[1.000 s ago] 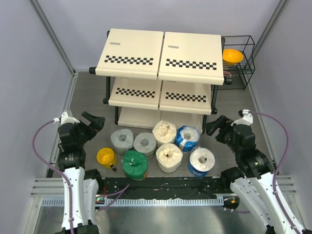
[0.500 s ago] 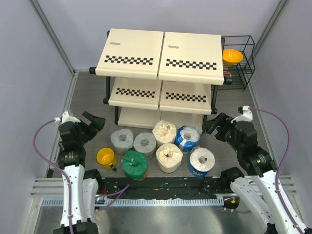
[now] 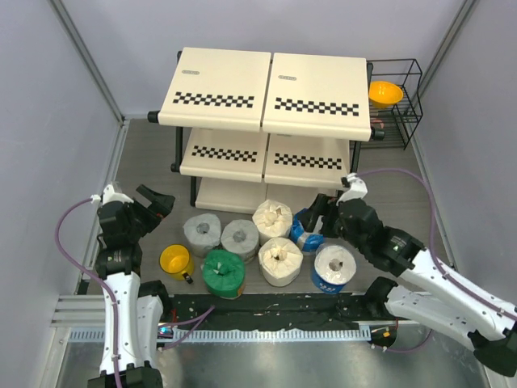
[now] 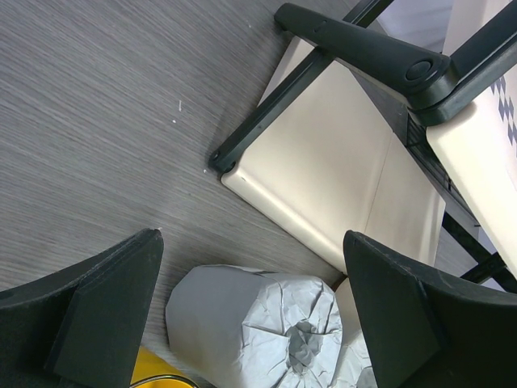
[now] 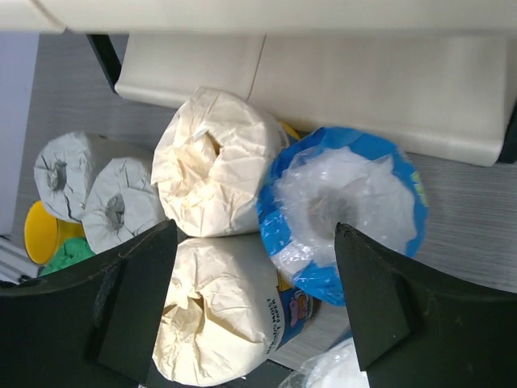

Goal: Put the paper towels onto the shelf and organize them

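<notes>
Several paper towels stand grouped on the floor in front of the shelf [image 3: 266, 85]: two grey [image 3: 201, 233] [image 3: 240, 238], two cream [image 3: 272, 220] [image 3: 280, 260], a green one [image 3: 223, 272] and two blue-and-white [image 3: 307, 234] [image 3: 334, 267]. My right gripper [image 3: 317, 217] hovers open above the rear blue-and-white roll [image 5: 343, 206] and the front cream roll [image 5: 222, 319], gripping nothing [image 5: 254, 299]. My left gripper [image 3: 153, 202] hangs open left of the rolls. In its wrist view a grey roll [image 4: 250, 323] lies below between its fingers [image 4: 254, 311], untouched.
A yellow mug [image 3: 175, 261] stands left of the green roll. A black wire rack with an orange bowl [image 3: 385, 93] sits right of the shelf. The shelf's lowest board [image 4: 339, 170] lies just behind the rolls. Grey walls close both sides.
My right arm has swung left and forward, from beside the shelf's right leg to over the rear blue-and-white roll. The left arm has stayed put.
</notes>
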Robot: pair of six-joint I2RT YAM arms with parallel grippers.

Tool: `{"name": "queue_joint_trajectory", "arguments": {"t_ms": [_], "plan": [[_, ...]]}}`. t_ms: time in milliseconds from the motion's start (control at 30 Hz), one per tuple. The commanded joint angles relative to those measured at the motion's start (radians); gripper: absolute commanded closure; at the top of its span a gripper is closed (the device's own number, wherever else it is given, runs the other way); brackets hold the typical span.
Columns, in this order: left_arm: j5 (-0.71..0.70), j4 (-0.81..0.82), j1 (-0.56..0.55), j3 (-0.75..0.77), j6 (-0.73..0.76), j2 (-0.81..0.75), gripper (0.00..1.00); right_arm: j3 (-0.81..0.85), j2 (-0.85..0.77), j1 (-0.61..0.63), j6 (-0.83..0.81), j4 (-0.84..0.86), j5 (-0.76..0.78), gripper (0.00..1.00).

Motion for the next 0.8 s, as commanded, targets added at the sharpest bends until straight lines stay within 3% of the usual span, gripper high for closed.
{"name": "queue_joint_trajectory", "arguments": {"t_ms": [0, 133, 233, 367, 600, 767], "plan": [[0.013, 0.012, -0.003, 0.013, -0.006, -0.003, 0.0, 0.061, 0.049, 0.168, 0.068, 0.061, 0.246, 0.16], [0.013, 0.014, -0.002, 0.015, -0.006, -0.003, 0.0, 0.124, 0.177, 0.411, 0.117, 0.01, 0.446, 0.17], [0.01, 0.012, -0.002, 0.015, -0.005, -0.003, 0.0, 0.176, 0.247, 0.52, 0.139, -0.022, 0.556, 0.17], [0.01, 0.012, -0.002, 0.013, -0.005, -0.003, 0.0, 0.245, 0.315, 0.576, 0.241, -0.091, 0.612, 0.17], [0.007, 0.011, -0.002, 0.013, -0.006, -0.005, 0.0, 0.378, 0.462, 0.659, 0.505, -0.451, 0.673, 0.19], [0.007, 0.011, -0.002, 0.015, -0.005, -0.005, 0.0, 0.451, 0.565, 0.731, 0.648, -0.615, 0.681, 0.19]]}}
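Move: Back and to the left of the right hand, the front cream paper towel roll sits about 7 cm back, 8 cm left and 13 cm below. The back cream roll stands some 12 cm beyond that one and 2 cm farther left; the blue roll is almost beneath the hand, about 2 cm ahead and 2 cm right; the white-and-blue roll is 9 cm back, 6 cm right. From the idle left hand the front cream roll lies roughly 31 cm right, 12 cm back and 11 cm below. Swinging in from above the blue roll, the right hand travels about 8 cm left and 5 cm back over the first half, then draws another 2 cm back to come over the front cream roll, staying nearly level. The wrist rolls some 15 degrees, left side dipping, and the fingers stay wide open, touching nothing. ##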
